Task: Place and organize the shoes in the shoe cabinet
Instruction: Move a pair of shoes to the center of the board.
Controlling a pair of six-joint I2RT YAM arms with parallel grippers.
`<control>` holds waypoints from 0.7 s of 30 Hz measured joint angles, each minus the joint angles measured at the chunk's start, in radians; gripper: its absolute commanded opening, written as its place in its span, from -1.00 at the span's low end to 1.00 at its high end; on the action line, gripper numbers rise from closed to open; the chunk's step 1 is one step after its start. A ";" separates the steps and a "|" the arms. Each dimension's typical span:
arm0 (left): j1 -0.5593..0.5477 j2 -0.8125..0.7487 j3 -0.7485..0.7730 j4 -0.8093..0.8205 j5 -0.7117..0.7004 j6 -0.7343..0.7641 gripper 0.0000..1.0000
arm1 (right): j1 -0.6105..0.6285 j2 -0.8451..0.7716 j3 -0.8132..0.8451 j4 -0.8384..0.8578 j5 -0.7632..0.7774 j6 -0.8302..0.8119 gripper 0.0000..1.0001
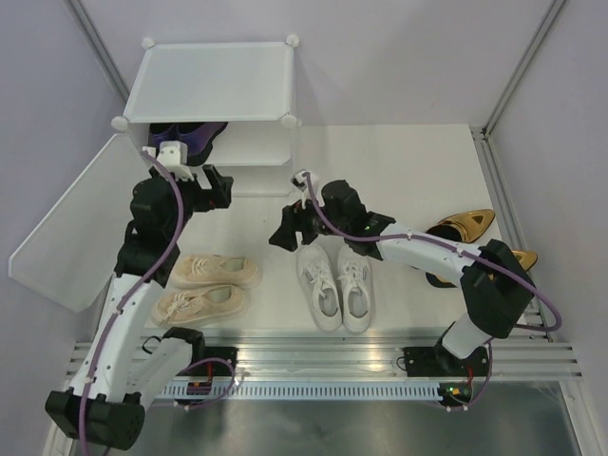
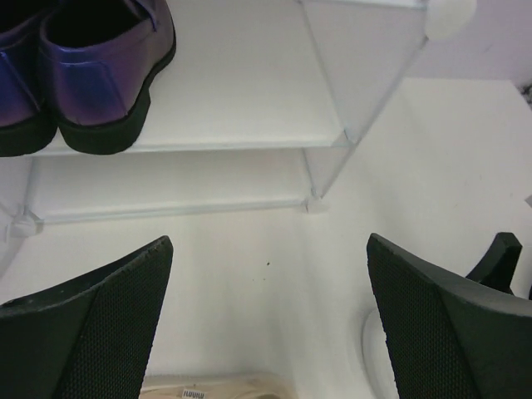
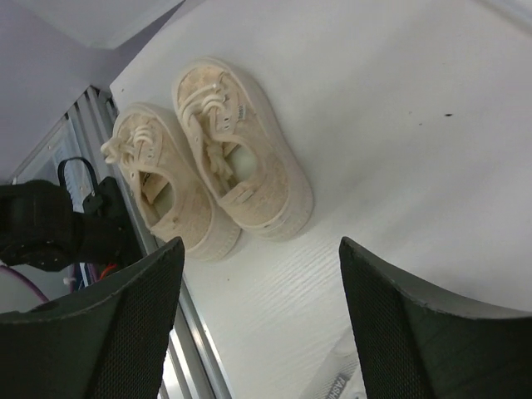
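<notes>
The white shoe cabinet [image 1: 209, 81] stands at the back left, its door panel [image 1: 76, 228] swung open to the left. Two purple loafers [image 1: 190, 135] [image 2: 100, 75] sit on its inner shelf [image 2: 249, 100]. My left gripper [image 1: 220, 187] [image 2: 268, 241] hovers open and empty just in front of the cabinet. On the table, the beige sneakers [image 1: 211, 287] [image 3: 241, 150] lie left, the white sneakers [image 1: 339, 285] centre, and the gold heels [image 1: 470, 225] right. My right gripper [image 1: 283, 230] [image 3: 262, 241] is open and empty above the white sneakers' toes, facing the beige pair.
A metal rail [image 1: 313, 356] runs along the table's near edge by the arm bases. Grey walls close in both sides. The cabinet's lower compartment [image 2: 166, 179] holds nothing in view. A white sneaker's edge [image 3: 337, 382] shows under my right gripper.
</notes>
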 measured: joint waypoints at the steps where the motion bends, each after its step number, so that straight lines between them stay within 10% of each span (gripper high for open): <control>1: -0.046 -0.025 -0.014 -0.019 -0.040 0.026 0.99 | 0.019 0.011 0.008 -0.009 0.000 -0.023 0.56; 21: -0.183 -0.402 -0.137 0.007 -0.474 0.133 0.99 | 0.298 0.290 0.220 -0.005 0.086 -0.307 0.58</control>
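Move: The beige shoes are next for the right hand: the farther one lies about 19 cm to its left, 5 cm back and 14 cm below, the nearer one some 22 cm left and 13 cm back. The white shoes, equally low, lie as a pair around 11 cm to its right and 9 cm back. From the left hand, the farther beige shoe is roughly 11 cm back, 2 cm left and 28 cm below. The beige shoes' heels are what the open right hand closes on, swinging left and back while sinking, then going on left and easing slightly forward and up. It travels about 11 cm left, 7 back and 5 down, turning some 20 degrees counter-clockwise. The empty left hand retreats from the cabinet, 8 cm back, then left and up, tipping its wide-open fingers upward. ##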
